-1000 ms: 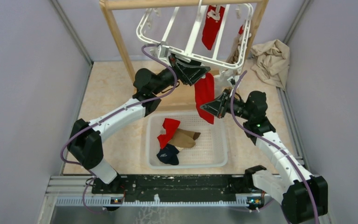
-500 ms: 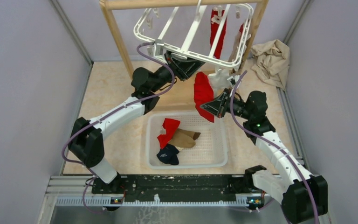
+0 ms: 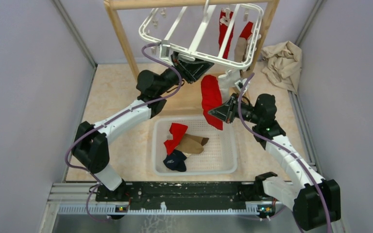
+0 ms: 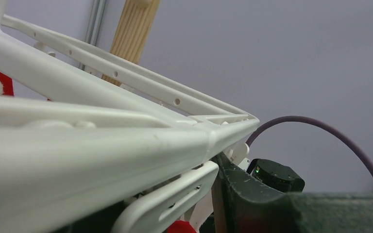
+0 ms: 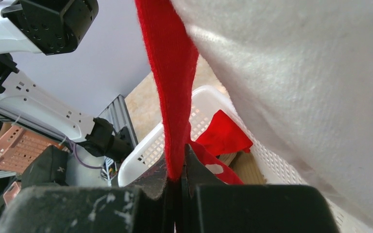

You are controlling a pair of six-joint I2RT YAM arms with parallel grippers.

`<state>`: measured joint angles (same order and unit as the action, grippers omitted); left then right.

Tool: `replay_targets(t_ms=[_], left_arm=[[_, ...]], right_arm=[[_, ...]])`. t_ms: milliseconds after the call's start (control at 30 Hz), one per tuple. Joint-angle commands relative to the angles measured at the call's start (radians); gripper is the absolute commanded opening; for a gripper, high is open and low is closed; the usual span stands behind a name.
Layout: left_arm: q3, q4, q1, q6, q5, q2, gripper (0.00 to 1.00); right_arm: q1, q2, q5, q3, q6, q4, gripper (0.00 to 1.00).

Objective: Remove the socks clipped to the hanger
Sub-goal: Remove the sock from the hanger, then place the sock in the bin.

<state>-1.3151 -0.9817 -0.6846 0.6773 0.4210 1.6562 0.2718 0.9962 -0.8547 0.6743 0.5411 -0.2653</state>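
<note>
The white hanger [image 3: 201,29] hangs tilted from the wooden frame, and its thick rail [image 4: 126,141] fills the left wrist view. My left gripper [image 3: 193,67] is shut on its near rail, one dark finger [image 4: 252,199] pressed against it. A red sock [image 3: 226,24], a second red one [image 3: 246,30] and a tan one [image 3: 240,48] hang clipped at the far right. My right gripper [image 3: 213,112] [image 5: 179,167] is shut on a red sock [image 3: 211,97] [image 5: 172,73] with a white cuff [image 5: 296,73] below the near rail. Whether a clip still holds this sock is hidden.
Directly below the held sock, a white perforated basket [image 3: 223,165] [image 5: 145,155] holds a red sock [image 3: 176,135], a tan one [image 3: 193,144] and a navy one [image 3: 175,160]. The wooden frame post [image 3: 121,43] stands at the left. A beige cloth [image 3: 281,60] lies at the back right.
My left gripper has closed on the hanger's near rail and shifted it slightly. The held red sock has bunched and shifted slightly left. The right gripper stays shut.
</note>
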Motion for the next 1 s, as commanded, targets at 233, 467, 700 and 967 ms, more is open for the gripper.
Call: replay_targets(t_ms=[233, 467, 700, 967], left_arm=[[0.091, -0.014, 0.000, 0.060, 0.003, -0.027, 0.57], [0.148, -0.026, -0.001, 0.069, 0.012, -0.042, 0.68], [0.201, -0.020, -0.001, 0.062, 0.022, -0.073, 0.74], [0.320, 0.013, -0.001, 0.042, 0.016, -0.157, 0.76]], right_arm=[[-0.006, -0.035, -0.070, -0.050, -0.043, -0.002, 0.00], [0.017, -0.077, -0.036, -0.135, -0.011, -0.011, 0.00], [0.113, -0.097, 0.050, -0.171, -0.025, 0.011, 0.00], [0.211, -0.079, 0.143, -0.184, -0.039, 0.019, 0.00]])
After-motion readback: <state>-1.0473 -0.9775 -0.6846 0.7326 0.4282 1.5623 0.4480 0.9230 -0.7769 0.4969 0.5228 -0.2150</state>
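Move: The basket that the red sock will go to has its middle about 5 cm back, 8 cm left and 22 cm below the right hand, which already grips the sock's lower part. The pile of socks in the basket is some 13 cm left, 5 cm back and 23 cm below that hand; the white sock hangs about 6 cm ahead, 5 cm right and 8 cm above it. The left hand has the hanger clip between its fingers; the red sock's middle is roughly 12 cm below, 4 cm right and 3 cm back from it. The red sock, its top already seeming clear of the clip, is drawn down and back by the right hand, roughly 6 cm each, past the white sock and lower over the basket, bending left towards the end with the grip kept. The left fingers open wide and let go of the clip while that hand sinks about 8 cm below the hanger rail, easing slightly back late on. ##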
